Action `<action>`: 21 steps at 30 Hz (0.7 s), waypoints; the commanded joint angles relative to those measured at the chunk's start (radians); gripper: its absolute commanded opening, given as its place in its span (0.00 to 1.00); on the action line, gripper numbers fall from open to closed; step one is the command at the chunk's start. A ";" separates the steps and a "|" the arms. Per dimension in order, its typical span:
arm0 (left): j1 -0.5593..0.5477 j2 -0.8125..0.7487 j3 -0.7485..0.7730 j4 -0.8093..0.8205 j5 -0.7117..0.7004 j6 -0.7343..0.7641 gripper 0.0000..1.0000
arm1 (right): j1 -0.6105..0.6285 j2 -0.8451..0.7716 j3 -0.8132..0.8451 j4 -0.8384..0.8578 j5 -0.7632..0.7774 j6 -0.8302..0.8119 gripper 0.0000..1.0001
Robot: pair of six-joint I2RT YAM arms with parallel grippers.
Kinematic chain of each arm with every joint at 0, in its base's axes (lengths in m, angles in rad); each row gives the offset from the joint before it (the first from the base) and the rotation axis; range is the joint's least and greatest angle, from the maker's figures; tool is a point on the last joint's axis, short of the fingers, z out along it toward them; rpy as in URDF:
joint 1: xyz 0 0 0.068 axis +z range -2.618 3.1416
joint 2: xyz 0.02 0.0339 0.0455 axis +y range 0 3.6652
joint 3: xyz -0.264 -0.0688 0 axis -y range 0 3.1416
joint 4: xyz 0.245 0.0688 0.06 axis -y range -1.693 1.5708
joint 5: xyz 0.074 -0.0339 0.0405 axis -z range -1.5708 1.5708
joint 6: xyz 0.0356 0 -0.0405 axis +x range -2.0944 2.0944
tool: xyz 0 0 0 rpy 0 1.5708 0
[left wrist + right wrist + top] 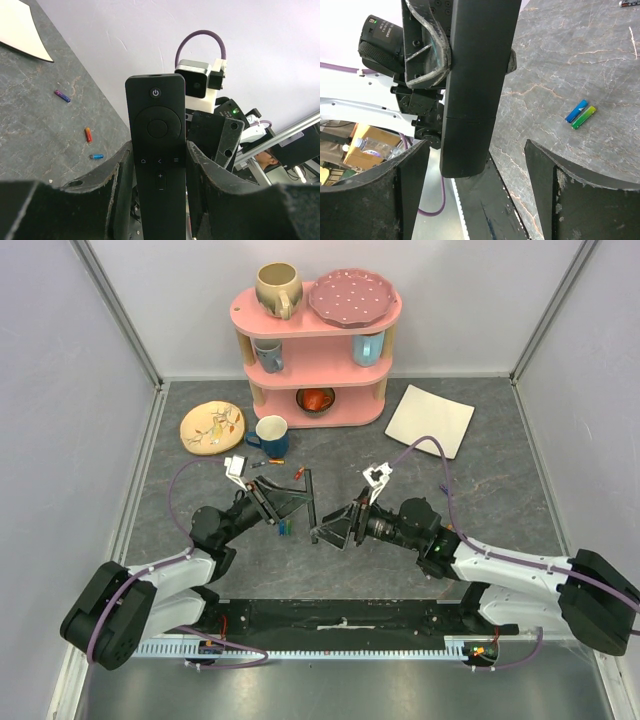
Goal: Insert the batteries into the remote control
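The remote control (pixel 157 150) is a slim black bar held roughly level on its long edge above the table, button side toward the left wrist camera. My left gripper (pixel 159 160) is shut on its sides. In the right wrist view its plain back (pixel 475 75) fills the middle, and my right gripper (pixel 476 150) stands open around its near end, with a gap on each side. From above, the two grippers (pixel 288 502) (pixel 335 528) meet at the remote (pixel 308 498). Batteries lie loose on the table: a blue one (pixel 576 111) beside a green one (pixel 584 117), an orange-red one (pixel 88 134), and a purple one (pixel 62 96).
A pink shelf (pixel 315 350) with mugs and a plate stands at the back. A blue mug (pixel 270 435) and a yellow plate (pixel 212 427) sit in front of it, with a white square plate (pixel 430 420) to the right. Grey walls close off both sides.
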 commanded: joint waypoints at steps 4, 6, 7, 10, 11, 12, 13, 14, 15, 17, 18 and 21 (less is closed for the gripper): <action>0.001 -0.011 0.033 0.374 0.015 -0.035 0.02 | -0.001 0.062 0.017 0.200 -0.036 0.054 0.82; 0.000 -0.012 0.035 0.374 0.017 -0.035 0.02 | -0.002 0.075 0.017 0.217 -0.042 0.059 0.80; 0.000 -0.012 0.035 0.374 0.018 -0.035 0.02 | 0.001 0.081 0.021 0.230 -0.055 0.062 0.79; 0.000 -0.014 0.033 0.374 0.017 -0.035 0.02 | -0.001 0.102 0.020 0.261 -0.076 0.077 0.73; 0.000 -0.017 0.033 0.374 0.017 -0.035 0.02 | -0.001 0.107 0.020 0.270 -0.084 0.080 0.71; 0.001 -0.015 0.033 0.374 0.017 -0.035 0.02 | -0.001 0.113 0.017 0.275 -0.087 0.082 0.71; 0.001 -0.017 0.033 0.374 0.015 -0.035 0.02 | -0.001 0.115 0.015 0.281 -0.088 0.086 0.70; 0.001 -0.018 0.035 0.374 0.014 -0.035 0.02 | -0.001 0.118 0.012 0.284 -0.092 0.087 0.68; 0.001 -0.021 0.035 0.374 0.014 -0.035 0.02 | 0.001 0.122 0.011 0.289 -0.093 0.088 0.68; 0.000 -0.025 0.038 0.374 0.014 -0.037 0.02 | -0.002 0.124 0.006 0.298 -0.098 0.093 0.65; 0.000 -0.026 0.038 0.374 0.014 -0.037 0.02 | -0.001 0.130 0.004 0.304 -0.101 0.094 0.64; 0.000 -0.031 0.041 0.374 0.012 -0.040 0.02 | -0.001 0.141 0.004 0.319 -0.110 0.097 0.59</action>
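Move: The remote is already pinched upright in the left hand's fingers, its middle at that hand's pads. From the right hand its middle lies about 5 cm ahead, 4 cm to the left and 3 cm higher; the free lower end, with the battery cover, is just off the open right fingertips. On the table some 21 cm below, the blue and green batteries lie 5 cm ahead and 10 cm left of the right hand, the red battery about 18 cm ahead and 7 cm left. No firm grip by the right fingers shows yet: they close around the remote's lower end from nearly wide open to about two thirds, as the right hand eases some 2 cm left towards it and rises about 1 cm, its fingers tipping up slightly. The left hand keeps its hold and stays practically still. ##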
